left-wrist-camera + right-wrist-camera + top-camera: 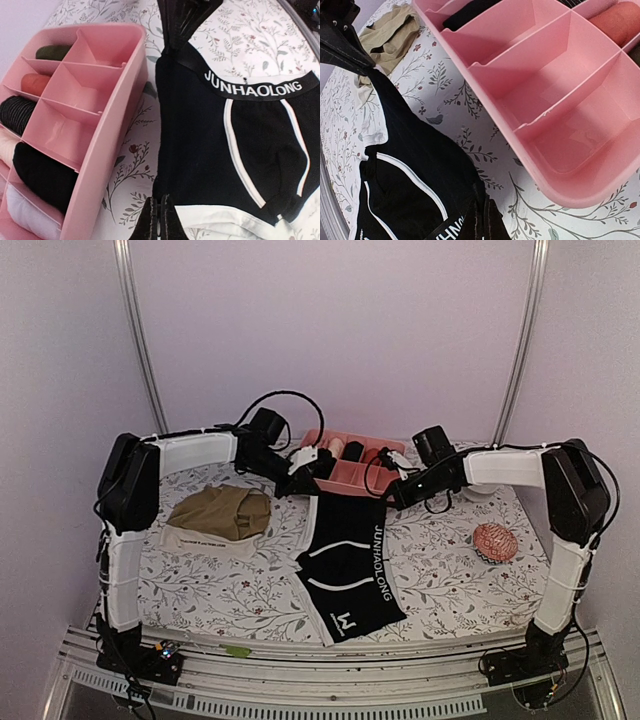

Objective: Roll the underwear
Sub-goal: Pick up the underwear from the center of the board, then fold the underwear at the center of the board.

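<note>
A black underwear (345, 570) with white trim and a JUNHAOLONG waistband is held up off the table by its far edge, its near part towards the middle of the table. My left gripper (298, 478) is shut on its far left corner, by the white hem; the left wrist view shows the closed fingers (160, 217) pinching black fabric (200, 140). My right gripper (393, 495) is shut on the far right corner, at the end of the waistband, with its jaws (487, 222) closed on the cloth (415, 165). An olive-brown underwear (220, 515) with a cream waistband lies crumpled at the left.
A pink divided box (352, 462) stands just behind both grippers, some compartments holding rolled items (40, 175) and others bare (560, 85). A red-and-white patterned ball (494, 541) sits at the right. The table has a floral cloth (450, 580).
</note>
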`<state>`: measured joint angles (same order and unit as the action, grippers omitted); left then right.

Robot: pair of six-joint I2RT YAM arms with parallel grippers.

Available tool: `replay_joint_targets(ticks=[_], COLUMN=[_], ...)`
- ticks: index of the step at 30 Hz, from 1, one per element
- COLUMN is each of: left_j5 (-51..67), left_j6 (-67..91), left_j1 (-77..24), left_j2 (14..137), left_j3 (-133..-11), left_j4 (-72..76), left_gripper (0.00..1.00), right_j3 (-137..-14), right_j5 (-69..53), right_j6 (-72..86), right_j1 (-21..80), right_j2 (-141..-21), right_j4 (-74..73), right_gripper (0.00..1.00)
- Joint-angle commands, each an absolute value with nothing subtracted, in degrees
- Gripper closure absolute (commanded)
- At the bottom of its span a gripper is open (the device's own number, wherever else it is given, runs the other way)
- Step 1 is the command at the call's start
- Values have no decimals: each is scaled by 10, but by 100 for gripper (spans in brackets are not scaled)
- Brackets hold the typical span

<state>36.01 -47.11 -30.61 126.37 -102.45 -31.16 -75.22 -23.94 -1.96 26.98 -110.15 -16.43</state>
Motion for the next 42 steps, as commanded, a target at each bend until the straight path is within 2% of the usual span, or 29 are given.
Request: replay_joint_targets(ticks=[1,11,16,23,26,30,42], left_j5=[396,450,458,407,364,362,382], left_j6=[-472,-380,-279,-221,-217,-236,-371], left_j1=[-326,-388,-407,-356,-315,-278,-282], left_j2=[1221,1098,1148,1243,1266,1293,1184], left_j3=[-962,-757,-726,-769,-815,-892,-879], left_j4=[-314,-269,-255,-262,-263,-302,-360], left_gripper=[100,100,100,100,100,100,100], right_j3=[-730,-619,-555,-563,-593,-645,-717], right_j5=[-281,-325,-330,-338,-341,-334,-327], right_j6=[-36,-14,24,60,83,109,50], right_j1=[276,334,352,352,353,352,344], right_j2=[-1057,-1014,-1034,-1091,-1118,-1135,-1079], right_j4=[-177,-170,-131,-93,-78,-77,-183], right_gripper=[100,100,100,100,100,100,100])
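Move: Both closed grippers already hold the underwear's far edge, lifted; the garment's middle lies about 15 cm back, 10 cm to the right and 8 cm below the left hand, and about 14 cm back, 9 cm to the left and 7 cm below the right. The pink box stands some 14 cm ahead, 10 cm right of the left hand and 7 cm below it; the brown cloth is about 25 cm to that hand's left, level with it and 9 cm lower. Back and then down, both arms swing the held edge over the rest of the underwear, the left by about 17 cm and the right slightly less, fingertips tilting back towards the base. Near the table they turn forward again, the left much farther, both edging left, and finally rise a few centimetres with both pinches kept. ##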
